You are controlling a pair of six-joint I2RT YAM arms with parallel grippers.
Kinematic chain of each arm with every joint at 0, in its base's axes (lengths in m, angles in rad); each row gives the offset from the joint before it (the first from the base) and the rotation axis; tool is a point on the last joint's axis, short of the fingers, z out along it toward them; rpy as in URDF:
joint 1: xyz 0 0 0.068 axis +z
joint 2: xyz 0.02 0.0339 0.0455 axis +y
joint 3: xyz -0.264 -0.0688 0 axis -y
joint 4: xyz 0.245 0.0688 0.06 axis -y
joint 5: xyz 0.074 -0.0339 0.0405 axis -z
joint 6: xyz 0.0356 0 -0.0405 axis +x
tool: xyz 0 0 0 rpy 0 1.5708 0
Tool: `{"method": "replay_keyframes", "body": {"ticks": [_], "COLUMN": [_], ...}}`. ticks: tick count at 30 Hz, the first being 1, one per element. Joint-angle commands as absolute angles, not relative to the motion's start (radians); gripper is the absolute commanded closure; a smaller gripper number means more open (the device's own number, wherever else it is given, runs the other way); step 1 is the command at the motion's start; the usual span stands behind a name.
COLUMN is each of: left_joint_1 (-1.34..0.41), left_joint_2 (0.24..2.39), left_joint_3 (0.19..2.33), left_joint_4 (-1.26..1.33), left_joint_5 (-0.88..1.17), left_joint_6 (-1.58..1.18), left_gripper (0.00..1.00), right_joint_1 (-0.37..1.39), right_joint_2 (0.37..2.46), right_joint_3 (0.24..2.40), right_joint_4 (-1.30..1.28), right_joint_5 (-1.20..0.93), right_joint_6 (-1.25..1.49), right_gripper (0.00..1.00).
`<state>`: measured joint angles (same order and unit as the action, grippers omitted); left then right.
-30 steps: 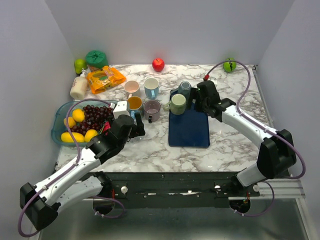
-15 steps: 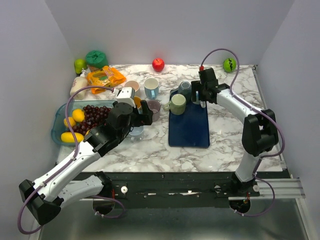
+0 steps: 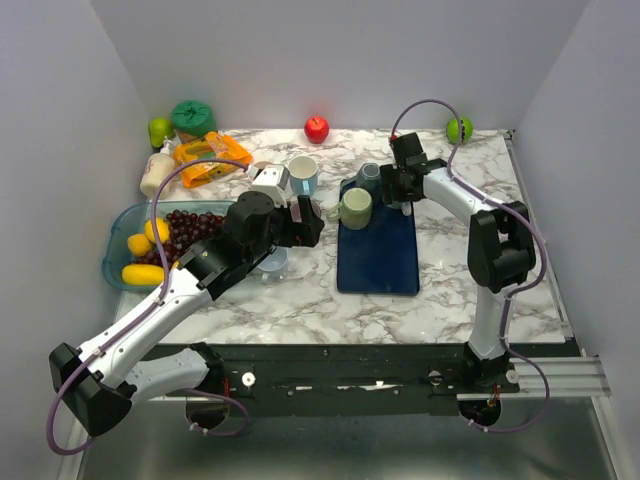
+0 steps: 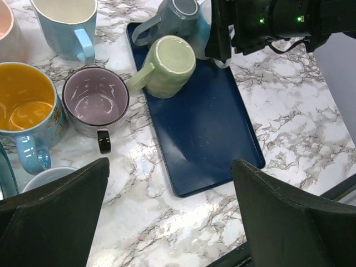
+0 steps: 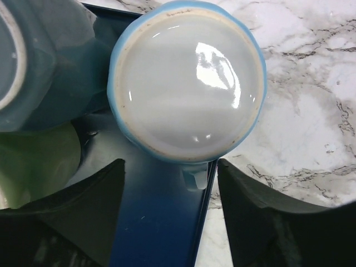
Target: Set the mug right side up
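Note:
A light blue mug (image 5: 186,83) stands upside down on the right edge of the dark blue tray (image 5: 156,222), its white base facing up. Its handle (image 5: 196,179) points toward my right gripper (image 5: 171,167), which is open; the fingers stand either side of the handle without touching it. From above, the right gripper (image 3: 400,190) covers most of that mug. My left gripper (image 4: 169,164) is open and holds nothing. It hovers by the purple mug, left of the tray. In the left wrist view a sliver of the mug (image 4: 201,36) shows under the right arm.
A green mug (image 4: 169,64) stands upside down on the tray beside a grey-blue mug (image 4: 175,14). Upright mugs stand left of the tray: purple (image 4: 95,100), orange-lined (image 4: 22,105), light blue (image 4: 64,22). A fruit bowl (image 3: 112,262), a chips bag (image 3: 208,157) and a red apple (image 3: 316,128) sit further off.
My right gripper has swung left and back over the upside-down mug, and its jaws have narrowed somewhat. My left arm has moved right, toward the tray.

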<state>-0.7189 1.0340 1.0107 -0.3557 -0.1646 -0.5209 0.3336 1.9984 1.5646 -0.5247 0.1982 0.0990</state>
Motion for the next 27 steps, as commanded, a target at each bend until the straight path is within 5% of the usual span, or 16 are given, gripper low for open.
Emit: {"method": "replay_keyframes", "body": {"ticks": [1, 15, 20, 27], "left_joint_1": [-0.706, -0.692, -0.689, -0.686], "left_joint_2": [1.046, 0.98, 0.985, 0.982], "left_joint_3": [1.048, 0.999, 0.999, 0.991], "left_joint_4": [-0.336, -0.278, -0.279, -0.273], "left_joint_5": [-0.117, -0.141, -0.133, -0.129], "left_joint_6": [-0.499, -0.499, -0.502, -0.5], "left_gripper": [0.01, 0.01, 0.01, 0.01], "right_joint_1": [0.328, 0.316, 0.314, 0.313], "right_joint_2": [2.029, 2.079, 2.083, 2.021], "right_joint_3": [1.604, 1.657, 1.661, 1.625], "right_joint_4": [-0.558, -0.568, -0.571, -0.56], "right_joint_5": [0.262, 0.307, 0.334, 0.38], "right_joint_6": [0.127, 0.138, 0.143, 0.172], "right_gripper": [0.3, 0.64, 0.99, 0.99]}}
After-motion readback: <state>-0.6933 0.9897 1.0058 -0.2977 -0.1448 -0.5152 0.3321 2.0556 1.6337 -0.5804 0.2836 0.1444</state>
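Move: The upside-down light-blue mug is the right gripper's target: its middle lies about 6 cm ahead, 1 cm to the right and 1 cm below, with its handle pointing back almost between the open fingers. The grey-blue mug stands 8 cm left of it and level with it; the green mug is about 11 cm left and 6 cm nearer. From the left gripper, the light-blue mug lies roughly 22 cm ahead, 21 cm right and 20 cm lower. Ease the right gripper about 1 cm to the right and slightly forward and down, turning it some 5 degrees clockwise to straddle the light-blue mug's handle, then shut the fingers from three-quarters open and pinch the handle. Meanwhile raise the open left gripper about 2.5 cm. ##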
